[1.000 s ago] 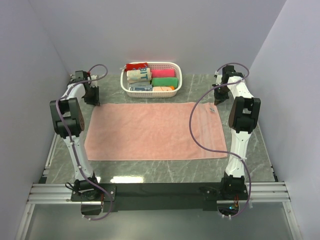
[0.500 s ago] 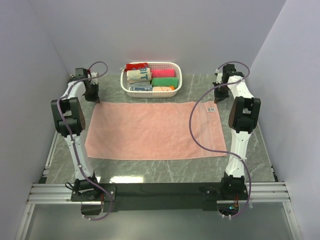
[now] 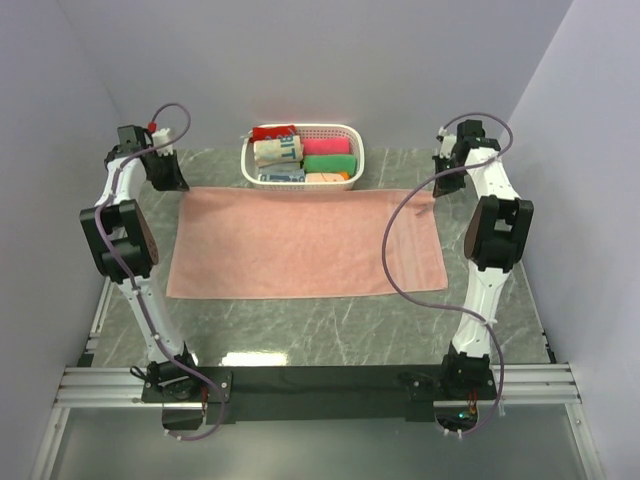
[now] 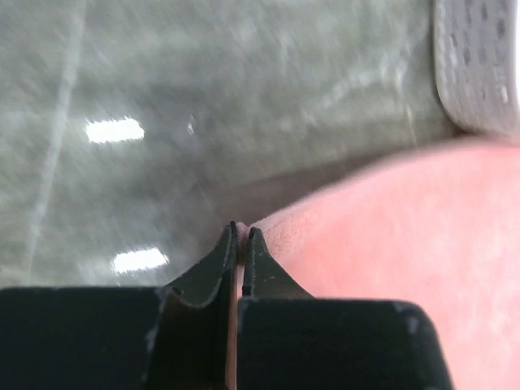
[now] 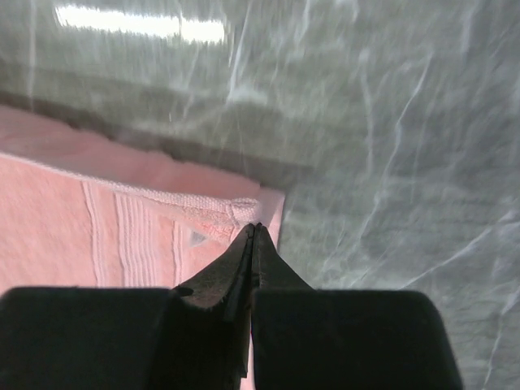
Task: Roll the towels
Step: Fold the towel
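The salmon-pink towel point(image 3: 300, 243) lies spread across the grey marble table, its far edge lifted near the basket. My left gripper point(image 3: 176, 186) is shut on the towel's far left corner; in the left wrist view point(image 4: 241, 231) pink cloth point(image 4: 390, 244) shows pinched between the jaws. My right gripper point(image 3: 436, 192) is shut on the far right corner; in the right wrist view point(image 5: 253, 230) the hemmed corner point(image 5: 162, 227) sits in the jaws, held above the table.
A white plastic basket point(image 3: 300, 181) with rolled red, cream, magenta, green and other cloths stands just behind the towel's far edge; its rim shows in the left wrist view point(image 4: 479, 65). Purple walls close in left, right and back.
Both grippers have moved up and toward the back wall with the far corners, pulling the whole towel away from the near edge and closer to the basket.
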Motion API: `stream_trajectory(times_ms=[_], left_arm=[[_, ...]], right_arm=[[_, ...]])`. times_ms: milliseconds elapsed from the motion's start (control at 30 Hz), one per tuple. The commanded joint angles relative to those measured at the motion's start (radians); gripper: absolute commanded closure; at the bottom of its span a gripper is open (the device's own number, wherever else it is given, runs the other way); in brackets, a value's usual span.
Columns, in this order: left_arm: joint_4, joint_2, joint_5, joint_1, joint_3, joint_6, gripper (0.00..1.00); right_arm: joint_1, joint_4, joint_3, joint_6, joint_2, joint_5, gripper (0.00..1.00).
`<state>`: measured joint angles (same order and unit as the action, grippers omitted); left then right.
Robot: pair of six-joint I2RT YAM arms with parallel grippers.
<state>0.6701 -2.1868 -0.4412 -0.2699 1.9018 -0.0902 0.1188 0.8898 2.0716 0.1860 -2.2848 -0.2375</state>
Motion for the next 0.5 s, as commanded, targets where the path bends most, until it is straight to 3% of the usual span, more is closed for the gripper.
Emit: stream_trajectory(times_ms=[0,233,467], left_arm=[[0.035,0.117,-0.04,-0.012,-0.087,-0.074,1.0],[0.094,0.231,-0.097,-0.094,-0.222,-0.147,1.0],[0.207,0.344,-0.068,-0.146,-0.391,-0.339,1.0]], right_arm=[[0.019,0.02,-0.076,0.066,0.105,-0.02,1.0],[0.038,0.035,-0.244,0.135,0.235,-0.066,1.0],[0.068,0.057,-0.406,0.214,0.329,-0.034,1.0]])
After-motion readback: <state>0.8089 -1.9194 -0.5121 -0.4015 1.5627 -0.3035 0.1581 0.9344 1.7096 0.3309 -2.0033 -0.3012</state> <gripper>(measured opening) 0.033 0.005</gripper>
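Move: My shut fingers hold the two far corners of the pink towel, some 6 to 8 cm off the table. The near edge I'm folding towards lies about 27 cm back from my left hand and 25 cm back from my right, its corners nearly straight behind them. The towel basket is about 10 cm ahead and 32 cm to the right of my left hand, or 12 cm ahead and 36 cm to the left of my right. Keeping both corners pinched, I sweep the far edge of the towel back towards its near edge, away from the basket: about 11 cm with my left hand, which stays level and drifts some 2 cm left, and about 9 cm with my right, which dips slightly and then climbs a little above where it began. ##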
